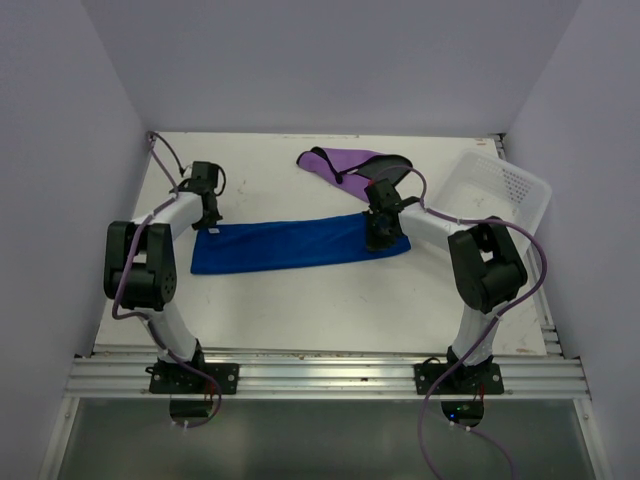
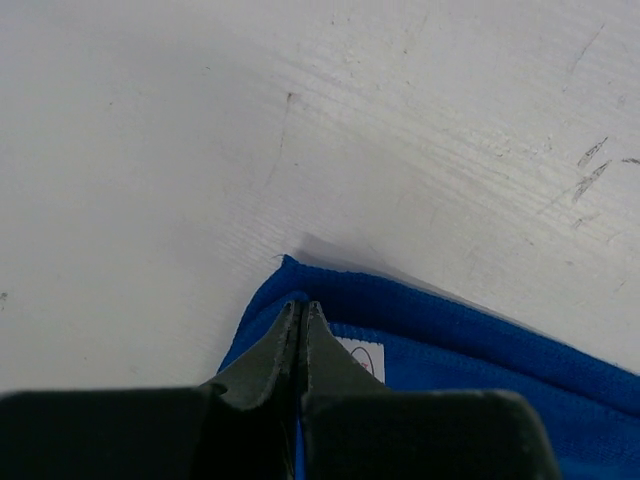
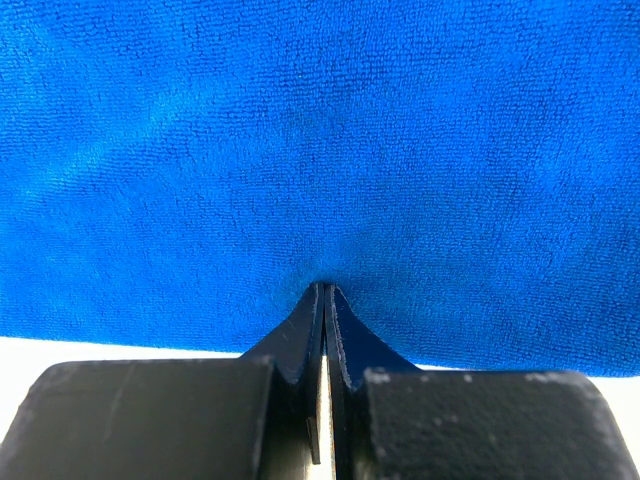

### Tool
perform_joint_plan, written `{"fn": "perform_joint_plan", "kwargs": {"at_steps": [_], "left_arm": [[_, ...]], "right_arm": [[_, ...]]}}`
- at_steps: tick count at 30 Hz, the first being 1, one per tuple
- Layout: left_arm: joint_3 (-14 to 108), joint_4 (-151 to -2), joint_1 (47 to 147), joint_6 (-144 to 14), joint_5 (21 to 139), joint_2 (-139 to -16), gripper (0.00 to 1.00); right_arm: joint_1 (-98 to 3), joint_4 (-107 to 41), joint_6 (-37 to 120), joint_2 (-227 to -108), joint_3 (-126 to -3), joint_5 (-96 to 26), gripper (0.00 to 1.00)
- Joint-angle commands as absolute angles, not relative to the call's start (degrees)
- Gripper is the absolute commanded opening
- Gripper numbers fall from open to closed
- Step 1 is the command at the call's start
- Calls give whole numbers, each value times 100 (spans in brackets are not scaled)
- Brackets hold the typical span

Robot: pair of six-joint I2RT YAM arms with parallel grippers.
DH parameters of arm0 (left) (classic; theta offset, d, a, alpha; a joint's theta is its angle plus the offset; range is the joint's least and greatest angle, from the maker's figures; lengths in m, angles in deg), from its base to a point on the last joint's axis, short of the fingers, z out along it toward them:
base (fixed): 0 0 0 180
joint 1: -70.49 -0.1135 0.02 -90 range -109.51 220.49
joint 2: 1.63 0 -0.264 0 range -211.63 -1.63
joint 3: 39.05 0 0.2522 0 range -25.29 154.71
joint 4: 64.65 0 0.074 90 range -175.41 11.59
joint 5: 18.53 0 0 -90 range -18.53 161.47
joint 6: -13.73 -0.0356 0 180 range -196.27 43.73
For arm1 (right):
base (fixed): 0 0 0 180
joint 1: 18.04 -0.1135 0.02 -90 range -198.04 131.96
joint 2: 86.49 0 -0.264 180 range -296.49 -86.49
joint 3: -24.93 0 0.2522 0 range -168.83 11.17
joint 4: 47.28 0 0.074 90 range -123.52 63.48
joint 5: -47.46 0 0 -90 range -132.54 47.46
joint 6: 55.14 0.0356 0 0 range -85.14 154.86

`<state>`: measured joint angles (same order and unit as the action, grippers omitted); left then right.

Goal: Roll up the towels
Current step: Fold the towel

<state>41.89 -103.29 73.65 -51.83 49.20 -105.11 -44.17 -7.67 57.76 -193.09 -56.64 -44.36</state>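
Note:
The blue towel (image 1: pixel 290 245) lies on the table as a long folded strip running left to right. My left gripper (image 1: pixel 212 222) is at its far left corner, jaws shut with the tips pinching the blue towel (image 2: pixel 480 350) beside a small white label (image 2: pixel 362 358); the left gripper (image 2: pixel 303 306) shows a sliver of blue between its fingers. My right gripper (image 1: pixel 385 236) is at the strip's right end. The right gripper (image 3: pixel 326 288) is shut, and the blue towel (image 3: pixel 320 150) lies smooth at its tips. The purple towel (image 1: pixel 345 163), with a black section, lies bunched behind the right arm.
A white perforated basket (image 1: pixel 505 190) stands tilted at the right rear of the table (image 1: pixel 300 310), close to the right arm's elbow. Walls enclose the table on the left, back and right. A metal rail (image 1: pixel 320 375) runs along the near edge.

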Motion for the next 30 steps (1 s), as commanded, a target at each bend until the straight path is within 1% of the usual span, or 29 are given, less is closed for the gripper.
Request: {"fn": "perform_joint_plan", "kwargs": {"at_steps": [1,10,11,13,14,17,20,21,23,24,27,30], "left_arm": [[4309,-10249,7392,-4938,4493,-10156,0],[4239,-10258,7392,-4806,4211,-10024,0],[4239,-10275,7392,-4806,4220,-10050,1],[4230,-10275,7392,-4806,4281,-10094,11],[4222,-10267,7392,-4797,4299,-10086,21],[4177,-10258,7392,-4780,4343,-10007,32],[4186,-10266,7392,-4788,4360,-9849,41],[4212,-10267,7392,-4797,4369,-9788,42],[4248,-10293,7392,-4832,4378,-9594,45],[4291,-10319,7392,-4850,4404,-9524,46],[4344,-10337,7392,-5008,4562,-9225,47],[4266,-10372,7392,-4982,4807,-8795,48]], "right_arm": [[-4423,-838,5675,-19661,-5642,-4491,0],[-4423,-820,5666,-19705,-5677,-4465,0],[-4423,-820,5666,-19697,-5677,-4447,0],[-4414,-785,5674,-19679,-5703,-4386,0],[-4414,-768,5675,-19662,-5729,-4299,0],[-4414,-698,5683,-19513,-5817,-4280,0],[-4414,-583,5692,-19346,-5957,-4105,3],[-4423,-513,5701,-19223,-5993,-4078,7],[-4423,-443,5736,-19091,-6115,-4060,11],[-4414,-364,5736,-18925,-6151,-4060,16],[-4405,-180,5745,-18538,-6291,-4139,18],[-4388,-65,5771,-18212,-6327,-4245,28]]}}
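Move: The left hand pinches the blue towel's top layer beside its far-left corner, which lies about 2 cm ahead, 2 cm left and 3 cm below; the white tag is roughly 1 cm back and 2 cm right, 2 cm down. The right hand's shut fingers sit on the towel, its near-right corner some 9 cm right and 1 cm back, the purple towel about 22 cm ahead and 6 cm left at table height. Left lets go of the blue towel's corner, rising about 8 cm; right then opens and lifts 4 cm. ##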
